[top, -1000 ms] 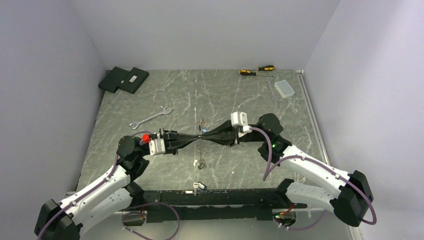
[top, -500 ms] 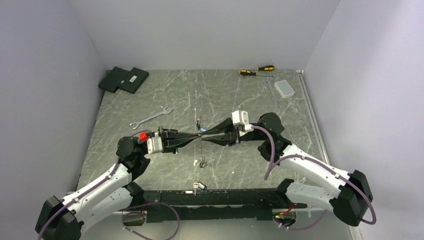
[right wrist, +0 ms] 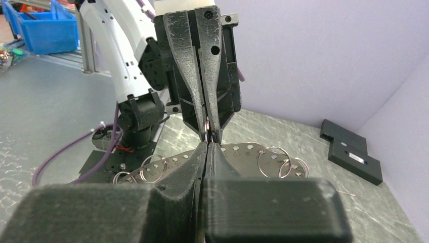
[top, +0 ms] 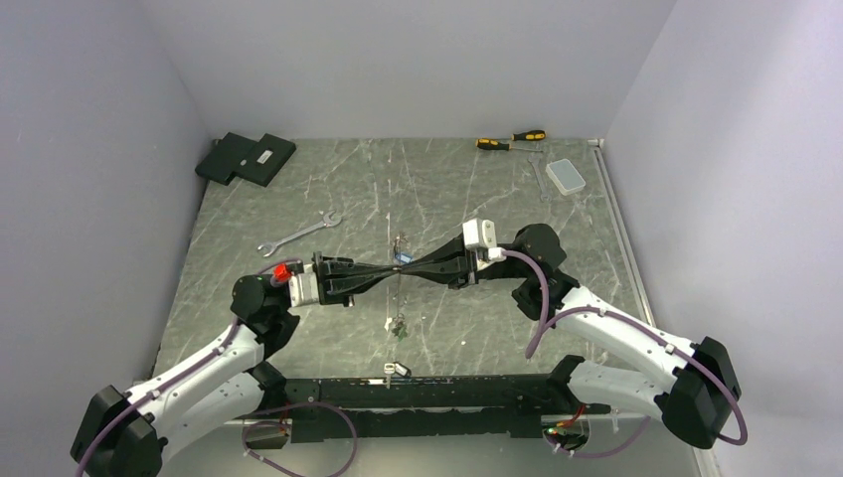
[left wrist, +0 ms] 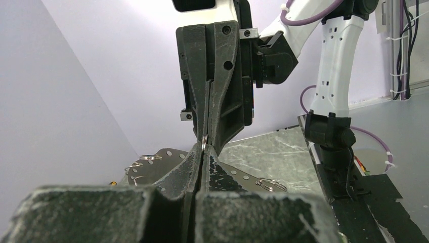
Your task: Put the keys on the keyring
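Note:
Over the middle of the table my left gripper [top: 394, 269] and right gripper [top: 406, 266] meet tip to tip, both with jaws pressed together. The keyring [top: 399, 298] is a flat perforated metal plate with split rings, held up in the air. A short bright piece of it [left wrist: 204, 143] sits pinched where the two pairs of tips meet. A small key with a green head [top: 398, 334] hangs at the plate's near end. Another small key lies near the front rail.
A silver wrench [top: 298, 235] lies at the left. Black boxes [top: 246, 157] sit at the back left. Two yellow-and-black screwdrivers [top: 510, 140] and a clear plastic box [top: 567, 176] are at the back right. Split rings [right wrist: 273, 159] hang on the perforated plate under the jaws.
The right gripper's jaws parted slightly and closed again at the keyring. Both arms edged a little. The plate's near end with the green key now hangs slightly lower.

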Robot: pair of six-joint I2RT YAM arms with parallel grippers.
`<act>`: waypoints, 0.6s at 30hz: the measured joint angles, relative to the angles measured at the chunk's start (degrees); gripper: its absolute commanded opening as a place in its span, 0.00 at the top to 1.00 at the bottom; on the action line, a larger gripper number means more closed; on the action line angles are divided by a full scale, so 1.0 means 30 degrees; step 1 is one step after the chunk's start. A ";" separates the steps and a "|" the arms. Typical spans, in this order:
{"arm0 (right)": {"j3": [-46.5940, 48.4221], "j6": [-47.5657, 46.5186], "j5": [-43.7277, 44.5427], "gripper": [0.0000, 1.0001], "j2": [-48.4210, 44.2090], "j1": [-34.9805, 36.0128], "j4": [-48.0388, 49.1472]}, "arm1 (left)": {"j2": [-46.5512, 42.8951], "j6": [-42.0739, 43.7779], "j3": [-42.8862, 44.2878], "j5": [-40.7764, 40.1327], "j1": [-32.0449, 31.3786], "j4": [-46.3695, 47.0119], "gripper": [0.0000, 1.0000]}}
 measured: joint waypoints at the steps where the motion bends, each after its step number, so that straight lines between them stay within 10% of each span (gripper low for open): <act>1: 0.0000 -0.0007 -0.0007 1.00 -0.0007 -0.0007 0.0015 | 0.0044 -0.0029 -0.0029 -0.0007 0.0000 0.0131 0.96; 6: 0.0029 -0.0379 -0.0197 1.00 -0.0029 0.0102 -0.0699 | -0.0750 0.0437 -0.0029 -0.0131 0.0000 -0.1260 0.34; 18: -0.0342 -0.8714 0.6615 1.00 -0.1676 0.4000 -0.7227 | -0.6586 0.7402 0.3781 -0.1902 -0.0044 -1.8455 0.28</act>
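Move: Both grippers already meet on one small split ring of the keyring, so that ring lies right at the left fingertips and equally at the right ones. From the left hand, the metal keyring plate hangs about 4 cm below. On the table, some 28 cm down, the blue key tag lies roughly 20 cm ahead and level sideways, and the black tag about 5 cm back, also level sideways. Spread the left fingers wide to let go of the ring, then draw the left gripper about 4 cm to its left, sinking slightly, while its fingertips tip down some 15 degrees and it turns counter-clockwise. Keep the right fingers pinched on the ring and lower it with the hanging plate about 5 cm, dipping those fingertips and swinging clockwise around 10 degrees. ##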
